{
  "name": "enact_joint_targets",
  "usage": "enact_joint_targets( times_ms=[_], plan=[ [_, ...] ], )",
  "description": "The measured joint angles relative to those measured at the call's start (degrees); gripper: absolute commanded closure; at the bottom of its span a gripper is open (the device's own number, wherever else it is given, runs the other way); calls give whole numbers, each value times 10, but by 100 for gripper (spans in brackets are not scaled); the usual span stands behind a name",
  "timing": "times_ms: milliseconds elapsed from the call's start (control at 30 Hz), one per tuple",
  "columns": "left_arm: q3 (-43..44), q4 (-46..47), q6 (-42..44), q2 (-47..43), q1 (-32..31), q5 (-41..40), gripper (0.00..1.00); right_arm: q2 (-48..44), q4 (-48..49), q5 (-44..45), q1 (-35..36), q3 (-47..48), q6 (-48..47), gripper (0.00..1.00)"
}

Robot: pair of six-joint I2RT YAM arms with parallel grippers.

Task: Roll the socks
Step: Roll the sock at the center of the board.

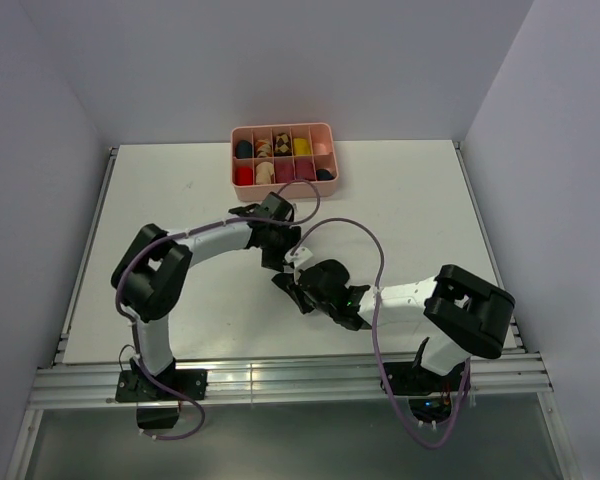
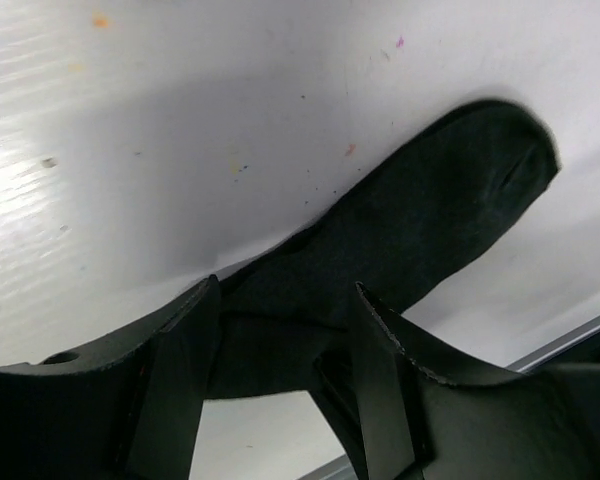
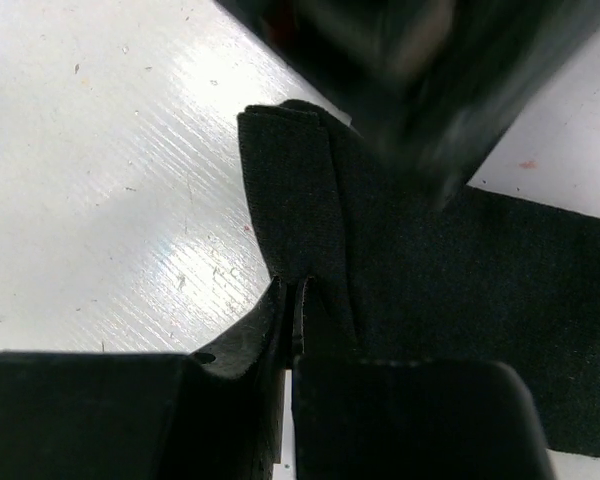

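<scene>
One black sock (image 2: 420, 210) lies flat on the white table, its toe pointing away in the left wrist view. My left gripper (image 2: 280, 345) is open, one finger (image 2: 175, 380) on each side of the sock's near end. The right gripper (image 3: 295, 300) is shut on a folded edge of the same black sock (image 3: 430, 260). From above, the left gripper (image 1: 277, 255) and the right gripper (image 1: 290, 284) meet at the table's middle, and they hide most of the sock.
A pink divided tray (image 1: 282, 127) stands at the table's back edge with rolled socks of several colours in its compartments. The left gripper's body (image 3: 420, 80) hangs blurred just above the sock in the right wrist view.
</scene>
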Motion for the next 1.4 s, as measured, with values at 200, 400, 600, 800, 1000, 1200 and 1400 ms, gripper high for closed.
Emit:
enact_joint_targets(
  times_ms=[200, 400, 600, 800, 1000, 1200, 1400],
  plan=[
    [27, -12, 65, 45, -16, 17, 46, 2, -4, -3, 0, 4, -9, 100],
    [42, -12, 96, 59, -35, 14, 57, 7, -13, -7, 0, 14, -14, 100],
    [51, -12, 98, 71, -47, -8, 99, 12, -25, -12, 0, 24, -19, 100],
    [51, -12, 56, 70, -49, -34, 100, 9, -31, -12, 0, 26, -13, 100],
    [30, 5, 2, 58, -34, -40, 100, -14, -39, -26, -1, 10, 6, 100],
    [24, 6, -23, 53, -19, -51, 100, -37, -49, -36, -2, 1, 21, 100],
    [24, 7, -29, 53, -18, -51, 98, -47, -45, -76, -27, -7, 36, 100]
  ],
)
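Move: The far edge of the sock, beside its folded end, lies about 3 cm below the left hand point, 1 cm back and 2 cm right. The folded end is about 4 cm back and 1 cm left, also 3 cm down; the toe lies about 11 cm right and 1 cm back. The sock box is roughly 24 cm straight ahead. From the right hand, holding the fold's near end, that far edge is about 6 cm forward, 1 cm right. Lower the open left gripper about 3 cm onto the sock's far edge beside the fold, easing right and a little back while turning it clockwise some 15 degrees, and shut the fingers to pinch the cloth. Then draw forward and left about 3 cm, low down, turning back counter-clockwise. Keep the right fingers shut on the near end, finally drawing back and up about 1 cm. ##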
